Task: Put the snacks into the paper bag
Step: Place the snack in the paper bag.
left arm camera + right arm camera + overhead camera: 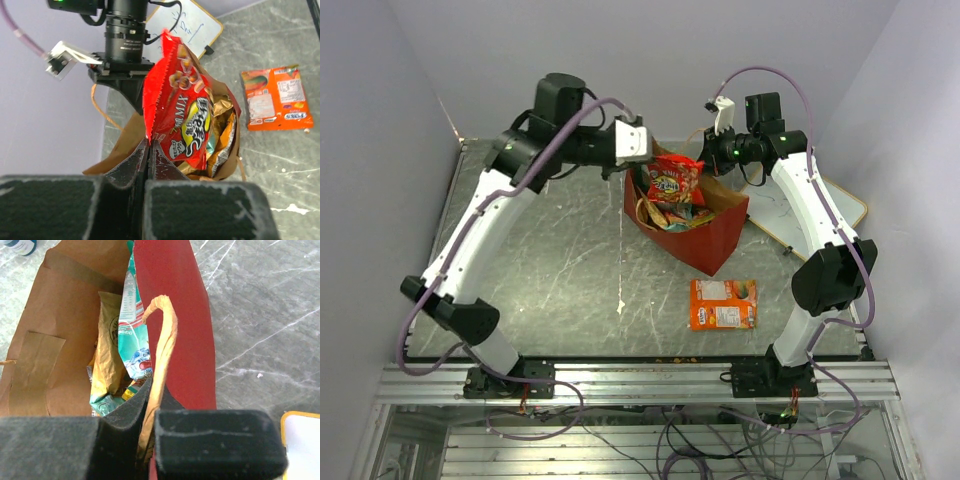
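Note:
The red paper bag (705, 235) stands mid-table with its brown inside (60, 315) showing. My left gripper (650, 158) is shut on the edge of a red snack packet (182, 115), which hangs upright over the bag's mouth with its lower end above the packets inside. My right gripper (150, 395) is shut on the bag's tan handle (162, 340) at the far rim. Gold (110, 350) and teal (135, 325) packets lie inside the bag. An orange flat pack (723, 303) lies on the table in front of the bag.
A white board with scribbles (835, 205) lies at the right edge of the table, behind the right arm. Purple walls close in the back and both sides. The grey tabletop (560, 270) stretches left of the bag.

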`<state>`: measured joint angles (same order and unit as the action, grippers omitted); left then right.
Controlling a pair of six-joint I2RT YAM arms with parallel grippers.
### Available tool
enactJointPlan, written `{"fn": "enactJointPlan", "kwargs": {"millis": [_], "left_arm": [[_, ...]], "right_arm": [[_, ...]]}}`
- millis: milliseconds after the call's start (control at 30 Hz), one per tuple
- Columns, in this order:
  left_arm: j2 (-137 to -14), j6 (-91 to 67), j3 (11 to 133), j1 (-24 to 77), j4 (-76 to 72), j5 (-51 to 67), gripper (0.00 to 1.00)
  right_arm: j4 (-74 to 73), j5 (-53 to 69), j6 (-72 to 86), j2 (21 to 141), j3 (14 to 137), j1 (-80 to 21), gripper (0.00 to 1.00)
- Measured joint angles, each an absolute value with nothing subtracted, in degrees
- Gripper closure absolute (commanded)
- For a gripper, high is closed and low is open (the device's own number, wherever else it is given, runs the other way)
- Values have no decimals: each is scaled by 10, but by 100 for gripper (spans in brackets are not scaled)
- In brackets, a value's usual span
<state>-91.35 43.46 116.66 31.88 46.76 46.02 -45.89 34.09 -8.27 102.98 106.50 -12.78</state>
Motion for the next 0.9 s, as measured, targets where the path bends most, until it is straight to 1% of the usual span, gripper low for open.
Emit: {"fn": "enactJointPlan", "kwargs": {"millis": [233, 533, 633, 767, 900], "left_arm": [[-991, 526, 1202, 384, 506, 376, 93], [-1024, 472, 1200, 413, 441, 290, 93], [-1023, 455, 1180, 417, 405, 278, 93], [-1023, 436, 1123, 439, 368, 258, 93], [-1025, 427, 1069, 460, 353, 257, 87]], "right_arm": [[-460, 341, -84, 1030, 1065, -128, 100], [-460, 341, -84, 1028, 1063, -128, 100], [-460, 342, -84, 1028, 1063, -128, 100], [-460, 342, -84, 1028, 1063, -128, 100], [-460, 342, -85, 1028, 1063, -128, 100]]}}
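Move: The left hand already holds the red snack over the paper bag, whose mouth lies about 9 cm to its right, 2 cm ahead and some 18 cm below. The orange packet lies on the table about 14 cm back, 16 cm right and 42 cm below. From the right hand, still gripping the bag at its rim, the mouth is about 7 cm back, 4 cm left and 3 cm below. Left hand lowers the gripped red snack about 13 cm and 9 cm right into the bag's mouth, right hand steadying. ##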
